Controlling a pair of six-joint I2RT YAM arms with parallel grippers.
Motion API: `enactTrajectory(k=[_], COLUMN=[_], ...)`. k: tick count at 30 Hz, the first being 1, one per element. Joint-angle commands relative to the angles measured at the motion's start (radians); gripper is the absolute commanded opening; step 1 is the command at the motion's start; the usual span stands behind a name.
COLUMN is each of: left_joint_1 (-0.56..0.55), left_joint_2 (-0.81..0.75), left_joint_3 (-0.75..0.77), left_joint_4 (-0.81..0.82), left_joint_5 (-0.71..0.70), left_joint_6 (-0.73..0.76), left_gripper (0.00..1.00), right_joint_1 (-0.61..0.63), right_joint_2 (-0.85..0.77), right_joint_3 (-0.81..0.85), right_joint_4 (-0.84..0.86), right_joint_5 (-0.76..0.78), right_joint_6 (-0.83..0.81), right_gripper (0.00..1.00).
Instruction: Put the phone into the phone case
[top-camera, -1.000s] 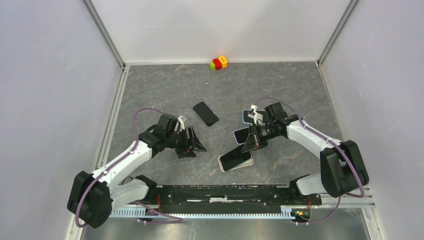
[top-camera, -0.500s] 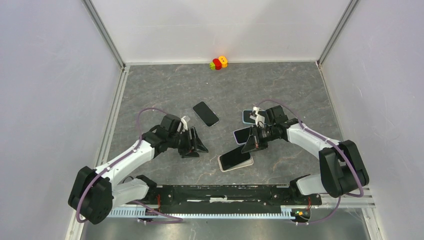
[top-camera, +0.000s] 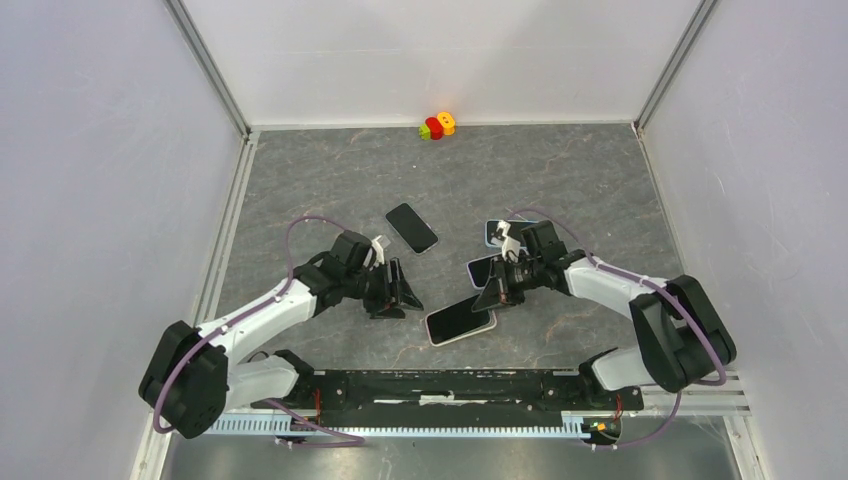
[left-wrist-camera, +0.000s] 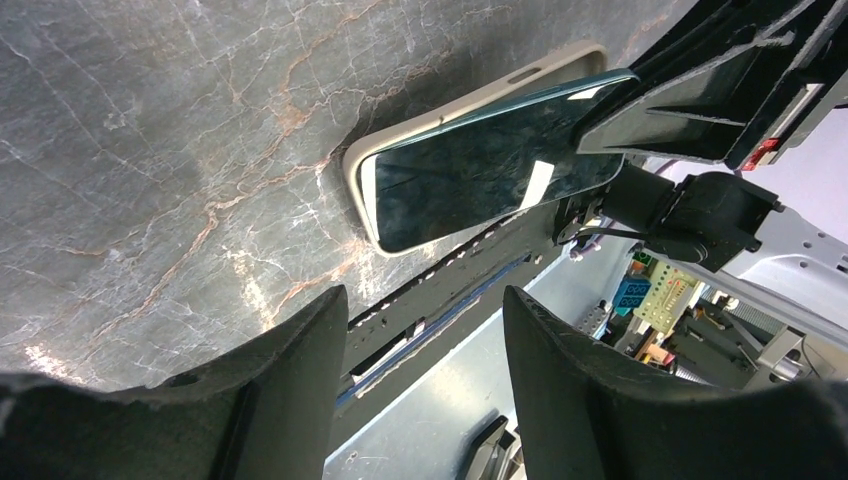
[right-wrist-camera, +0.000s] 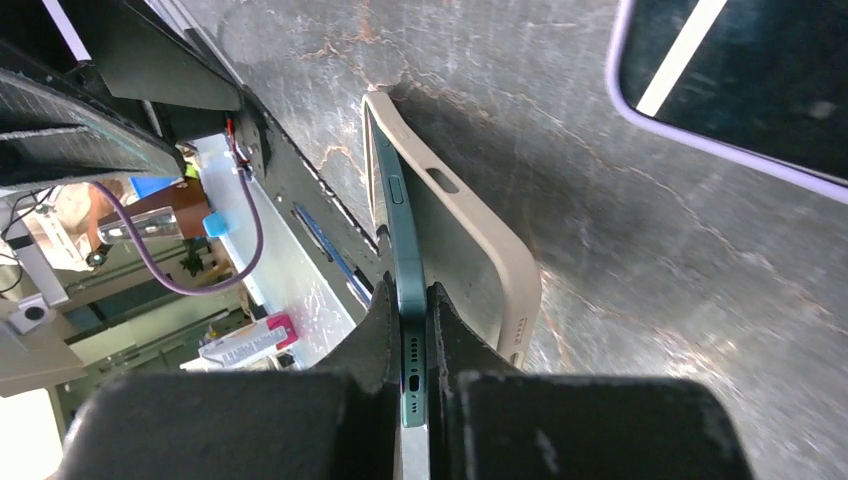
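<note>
My right gripper (top-camera: 497, 291) (right-wrist-camera: 411, 385) is shut on the end of a teal phone (right-wrist-camera: 397, 225) (top-camera: 455, 318) and holds it tilted, its far end down in a beige phone case (right-wrist-camera: 470, 250) (left-wrist-camera: 470, 100) that lies on the grey table. In the left wrist view the phone's dark screen (left-wrist-camera: 470, 175) leans over the case. My left gripper (top-camera: 403, 293) (left-wrist-camera: 420, 390) is open and empty, just left of the phone and case, not touching them.
A black phone (top-camera: 411, 227) lies flat behind the left gripper. Two more phones, one purple-edged (right-wrist-camera: 740, 90) and one at the back (top-camera: 497, 233), lie under the right arm. A small red, yellow and green toy (top-camera: 437, 125) sits at the back wall.
The right gripper has moved left and toward the near edge with the phone, and the case has slid left with it. The left gripper has moved right toward them.
</note>
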Motion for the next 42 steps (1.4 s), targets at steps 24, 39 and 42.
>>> enactTrajectory(k=[24, 39, 42], left_joint_1=[-0.206, -0.206, -0.206], left_joint_2=[0.193, 0.312, 0.313], left_joint_3=[0.117, 0.1, 0.097], left_joint_4=[0.086, 0.014, -0.017], left_joint_5=[-0.088, -0.166, -0.194], left_joint_6=[-0.079, -0.088, -0.083], left_gripper=[0.5, 0.28, 0.26], right_joint_1=[0.224, 0.225, 0.225], right_joint_2=[0.329, 0.348, 0.342], right_joint_3=[0.019, 0.137, 0.161], right_joint_4=[0.111, -0.111, -0.179], right_joint_5=[0.113, 0.255, 0.304], right_joint_6=[-0.038, -0.224, -0.258], right_gripper=[0.22, 0.53, 0.6])
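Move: Ahead of the right fingertips by about 8 cm and 3 cm to their right lies the purple-cased phone; the beige phone case is some 6 cm left, 3 cm back and 5 cm below them, with the phone they grip already nosed into its left end. From the empty left hand, the phone's middle lies about 11 cm right, 1 cm back and 7 cm down. A loose black phone lies about 21 cm straight ahead of the left hand. Dragging the phone and case about 5 cm left and a little back, the right hand sinks 4 cm, then opens to let go of the pinch, turning some 15 degrees counter-clockwise; one finger stays against the phone's raised right end. The left hand moves right and back, then drops nearly 6 cm onto the phone's left half, narrowing its fingers. ##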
